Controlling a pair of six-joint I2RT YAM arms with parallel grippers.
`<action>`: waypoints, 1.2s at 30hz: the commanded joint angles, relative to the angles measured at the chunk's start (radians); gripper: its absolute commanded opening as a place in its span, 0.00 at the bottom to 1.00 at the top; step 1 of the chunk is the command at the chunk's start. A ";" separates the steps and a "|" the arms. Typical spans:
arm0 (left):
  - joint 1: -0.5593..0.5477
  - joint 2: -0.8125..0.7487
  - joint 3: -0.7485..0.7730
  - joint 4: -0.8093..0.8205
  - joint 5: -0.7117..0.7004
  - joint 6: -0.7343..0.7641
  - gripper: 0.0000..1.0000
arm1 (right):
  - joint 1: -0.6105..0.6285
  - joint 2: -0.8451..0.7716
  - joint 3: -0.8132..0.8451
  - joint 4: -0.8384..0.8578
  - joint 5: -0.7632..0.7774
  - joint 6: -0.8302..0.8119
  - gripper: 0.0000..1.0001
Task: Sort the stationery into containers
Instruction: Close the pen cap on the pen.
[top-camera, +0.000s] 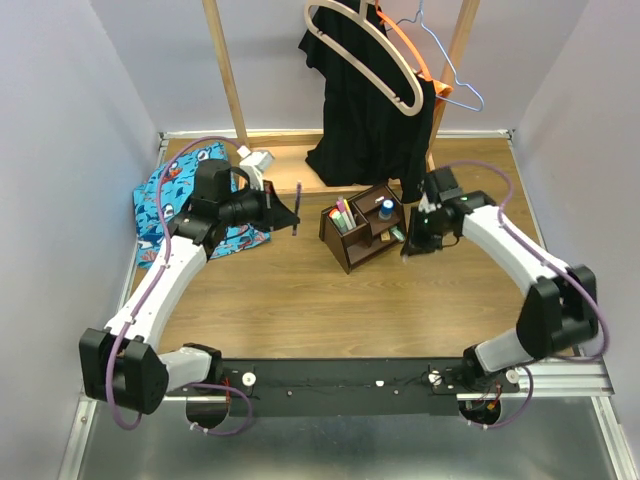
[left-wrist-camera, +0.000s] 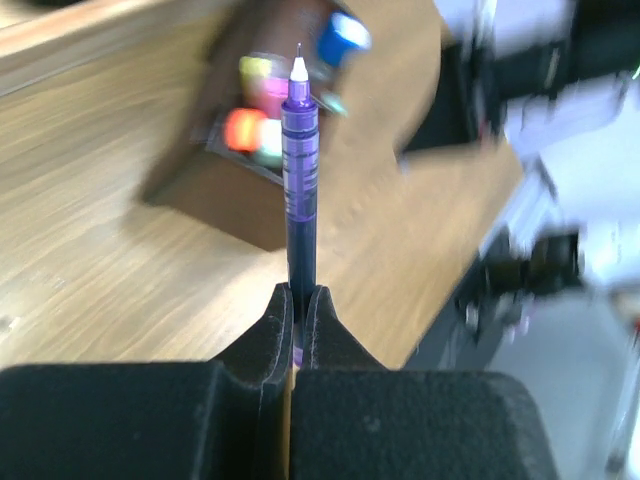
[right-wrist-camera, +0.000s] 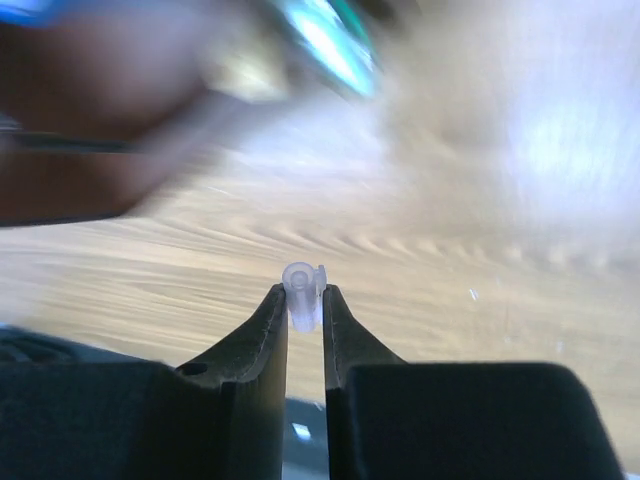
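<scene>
The dark brown wooden organizer (top-camera: 358, 242) stands mid-table, holding coloured markers (top-camera: 342, 214) and a small blue bottle (top-camera: 386, 208). My left gripper (top-camera: 288, 211) is left of it, shut on a thin purple pen (top-camera: 297, 222). In the left wrist view the pen (left-wrist-camera: 300, 180) stands uncapped, tip up, between my left gripper's jaws (left-wrist-camera: 301, 296), with the blurred organizer (left-wrist-camera: 215, 180) behind. My right gripper (top-camera: 408, 249) is just right of the organizer. In the right wrist view my right gripper (right-wrist-camera: 304, 295) is shut on a small translucent cap (right-wrist-camera: 301, 283).
A blue patterned cloth (top-camera: 165, 205) lies at the far left. A light wooden rack (top-camera: 226, 75) at the back carries a black garment (top-camera: 370, 110) and hangers (top-camera: 455, 85). A white part of my left wrist is near the rack base. A metal rail (top-camera: 400, 385) runs along the near edge.
</scene>
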 joint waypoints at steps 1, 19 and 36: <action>-0.104 0.001 0.132 -0.198 0.103 0.311 0.00 | 0.006 -0.111 0.127 0.064 -0.057 -0.084 0.01; -0.158 0.094 0.209 -0.204 0.348 0.252 0.00 | 0.006 -0.023 0.328 0.734 -0.470 0.161 0.01; -0.124 0.135 0.125 0.123 0.452 -0.063 0.00 | 0.040 -0.042 0.274 0.929 -0.686 0.144 0.00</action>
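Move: The left hand, some 25 cm up, holds the pen with its nib upward. The cap in the right fingers lies about 27 cm to its right, 2 cm back and 15 cm lower; the brown organizer is 8 cm ahead, 16 cm right and 20 cm below. From the right hand, the pen is 27 cm left, 3 cm ahead and 17 cm up; the organizer is 10 cm ahead, 11 cm left and 5 cm below, and the blue-lidded bottle 13 cm ahead, 5 cm left and 2 cm below. Still pinching the cap, the right hand climbs fast, nearly 30 cm, swinging left and forward to high over the organizer and easing slightly back at the end, while its wrist tips up some 70 degrees, from pointing down to pointing level, left and somewhat forward, bringing the cap towards the pen. The left hand keeps its grip on the pen and draws it back and to the right, rising a little and turning clockwise until its fingers point right. ##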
